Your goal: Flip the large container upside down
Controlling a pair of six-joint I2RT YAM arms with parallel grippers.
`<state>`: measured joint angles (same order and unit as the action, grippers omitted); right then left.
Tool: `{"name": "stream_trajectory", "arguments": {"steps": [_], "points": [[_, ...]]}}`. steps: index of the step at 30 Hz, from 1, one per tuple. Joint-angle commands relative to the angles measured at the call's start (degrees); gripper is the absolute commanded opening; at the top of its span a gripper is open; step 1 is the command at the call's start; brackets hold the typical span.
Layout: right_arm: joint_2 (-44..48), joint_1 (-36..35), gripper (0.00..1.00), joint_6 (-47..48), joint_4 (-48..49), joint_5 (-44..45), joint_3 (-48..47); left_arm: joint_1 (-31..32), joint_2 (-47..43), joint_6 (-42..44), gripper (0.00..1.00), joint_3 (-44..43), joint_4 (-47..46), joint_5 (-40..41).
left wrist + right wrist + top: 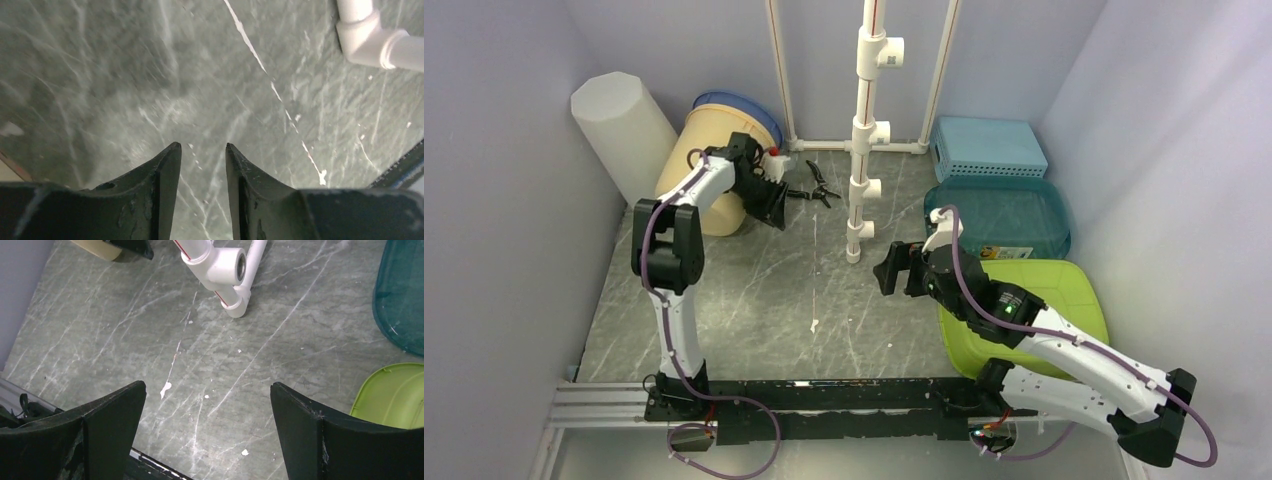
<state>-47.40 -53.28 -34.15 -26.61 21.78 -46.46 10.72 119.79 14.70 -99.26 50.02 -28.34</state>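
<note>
The large container is a cream bucket with a blue rim, standing at the back left and leaning against the wall. A corner of it shows in the right wrist view. My left gripper hangs just right of the bucket's lower side. In its wrist view the left gripper has a narrow gap between its jaws, and only the marbled table shows in that gap. My right gripper hovers over mid-table. Its jaws stand wide open with nothing between them.
A white cylinder stands left of the bucket. A white PVC pipe frame rises mid-table, with black pliers beside it. A light-blue basket, a teal tray and a green tray fill the right side.
</note>
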Motion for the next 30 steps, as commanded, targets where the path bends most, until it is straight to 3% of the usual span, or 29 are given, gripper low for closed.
{"name": "stream_trajectory", "arguments": {"steps": [1, 8, 14, 20, 26, 30], "points": [[0.45, 0.3, 1.0, 1.17, 0.42, -0.14, -2.48, 1.17, -12.19, -0.42, 0.46, 0.21, -2.59, -1.78], [2.04, 0.46, 1.0, -0.06, 0.59, -0.47, -1.09, 1.5, -16.62, -3.21, 0.68, -8.29, -6.35, -2.48], [2.11, 0.56, 1.0, -0.39, 0.69, -0.96, -0.19, -0.09, -16.38, -9.56, 0.91, -10.58, -20.65, 14.61], [0.92, 0.56, 1.0, -0.69, 1.18, -2.27, 0.06, -4.99, -4.15, -17.88, 0.95, -24.03, -29.34, 21.92], [-0.28, 0.68, 1.0, -1.42, 1.58, -4.09, 0.96, -10.42, 14.51, -25.38, 0.95, -46.8, -28.78, 13.58], [-1.58, 0.68, 1.0, -1.25, 1.65, -4.86, 1.01, -12.21, 19.87, -29.87, 0.95, -49.6, -32.1, 8.25]]}}
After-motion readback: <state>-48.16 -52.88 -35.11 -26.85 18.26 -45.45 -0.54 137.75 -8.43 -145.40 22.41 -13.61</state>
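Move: Beside the lying large container's right side, the left hand has the middle of the container's blue rim about 22 cm ahead, 9 cm to its left and 7 cm higher. The container's beige body centres some 10 cm ahead and 15 cm left; the shears lie 10 cm ahead and 8 cm right, on the table, and the white bin 10 cm ahead, 34 cm left. From the right hand the rim is some 40 cm ahead, 35 cm left, slightly lower. Lifting away from beside the container's bottom end, the left hand climbs steeply about 25 cm, then swings forward some 25 cm and about 11 cm left over the container to its blue rim, starting to sink at the end. The wrist tips the fingers up from down to forward and turns counter-clockwise, while the half-closed fingers open wide. ##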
